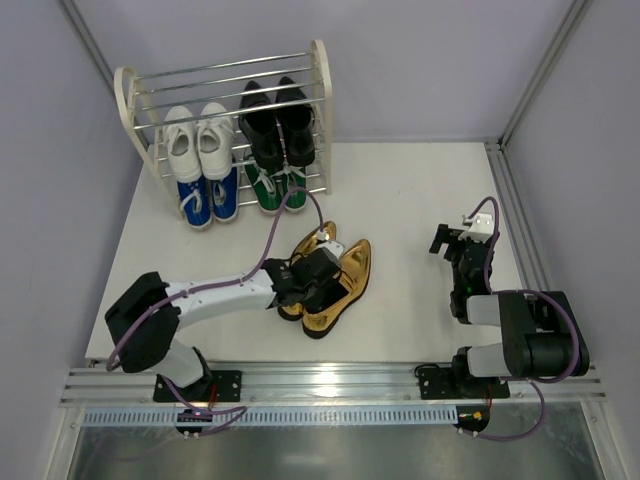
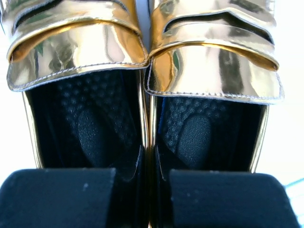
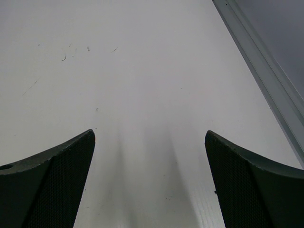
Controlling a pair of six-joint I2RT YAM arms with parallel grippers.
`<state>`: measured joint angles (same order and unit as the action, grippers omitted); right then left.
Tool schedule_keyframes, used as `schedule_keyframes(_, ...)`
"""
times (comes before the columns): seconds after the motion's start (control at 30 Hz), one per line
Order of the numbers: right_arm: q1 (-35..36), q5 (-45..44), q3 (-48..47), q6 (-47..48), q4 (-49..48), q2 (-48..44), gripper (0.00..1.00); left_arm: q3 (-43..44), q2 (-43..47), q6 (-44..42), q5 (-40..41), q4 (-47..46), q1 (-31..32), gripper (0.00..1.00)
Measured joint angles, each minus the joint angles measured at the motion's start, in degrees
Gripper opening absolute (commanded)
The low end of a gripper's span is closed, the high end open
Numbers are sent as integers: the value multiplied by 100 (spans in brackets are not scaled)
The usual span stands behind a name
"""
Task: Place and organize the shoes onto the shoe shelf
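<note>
The pair of shiny gold pointed shoes [image 1: 348,285] lies side by side mid-table, in front of the shoe shelf [image 1: 321,75]. My left gripper [image 1: 308,280] reaches into them. In the left wrist view one black finger [image 2: 57,197] sits inside each shoe, and the left gripper [image 2: 142,173] pinches the two touching inner walls of the gold shoes [image 2: 213,66]. I cannot tell whether the pair is lifted. The shelf holds white sneakers [image 1: 200,140], black loafers [image 1: 280,125], blue sneakers [image 1: 210,200] and green sneakers [image 1: 272,188]. My right gripper [image 1: 462,245] is open and empty over bare table, as the right wrist view [image 3: 149,156] also shows.
A metal frame rail [image 1: 515,220] runs along the table's right edge, close to the right gripper, and shows in the right wrist view [image 3: 266,71]. Grey walls enclose the table. The shelf's right side holds the black loafers and green sneakers.
</note>
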<state>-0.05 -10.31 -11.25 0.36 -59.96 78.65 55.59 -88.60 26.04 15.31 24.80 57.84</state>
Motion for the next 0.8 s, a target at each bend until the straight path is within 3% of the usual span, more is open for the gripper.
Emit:
schedule_keyframes(0.2, 0, 0, 0, 0, 0, 0, 97, 313, 839, 118, 640, 1392, 560, 0)
schedule_keyframes(0.37, 0, 0, 0, 0, 0, 0, 97, 1550, 1419, 15, 1550, 1937, 977, 0)
schedule_keyframes(0.53, 0, 0, 0, 0, 0, 0, 97, 2861, 1617, -682, 2627, 1604, 1303, 0)
schedule_keyframes(0.63, 0, 0, 0, 0, 0, 0, 97, 3270, 1609, -1744, 3276, 903, 1322, 0)
schedule_keyframes(0.8, 0, 0, 0, 0, 0, 0, 97, 4325, 997, -2903, 3392, 254, 341, 0)
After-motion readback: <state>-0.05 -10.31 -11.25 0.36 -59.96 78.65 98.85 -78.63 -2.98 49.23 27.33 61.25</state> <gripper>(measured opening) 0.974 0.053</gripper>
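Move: The left hand holds the pair of gold shoes by their adjoining inner sides, low over the table. The middle of the rack's top shelf lies roughly 28 cm ahead, 19 cm left and 24 cm above it. Below that shelf are the black shoes, about 27 cm ahead, 9 left and 12 up, and the white shoes, equally far out and high but 25 left. From the idle right hand the top shelf's middle is some 14 cm ahead, 50 left and 20 up. Keeping both gold shoes pinched together, the left hand first eases back and to its left by about 3 cm, then sweeps almost straight up, near 38 cm in all, swinging forward towards the rack's top shelf only late in the rise. On the way the wrist tips the fingers up from steeply down towards forward by some 50 degrees, with a slight counter-clockwise turn near the end, so the toes lift and swing round to face the rack. ##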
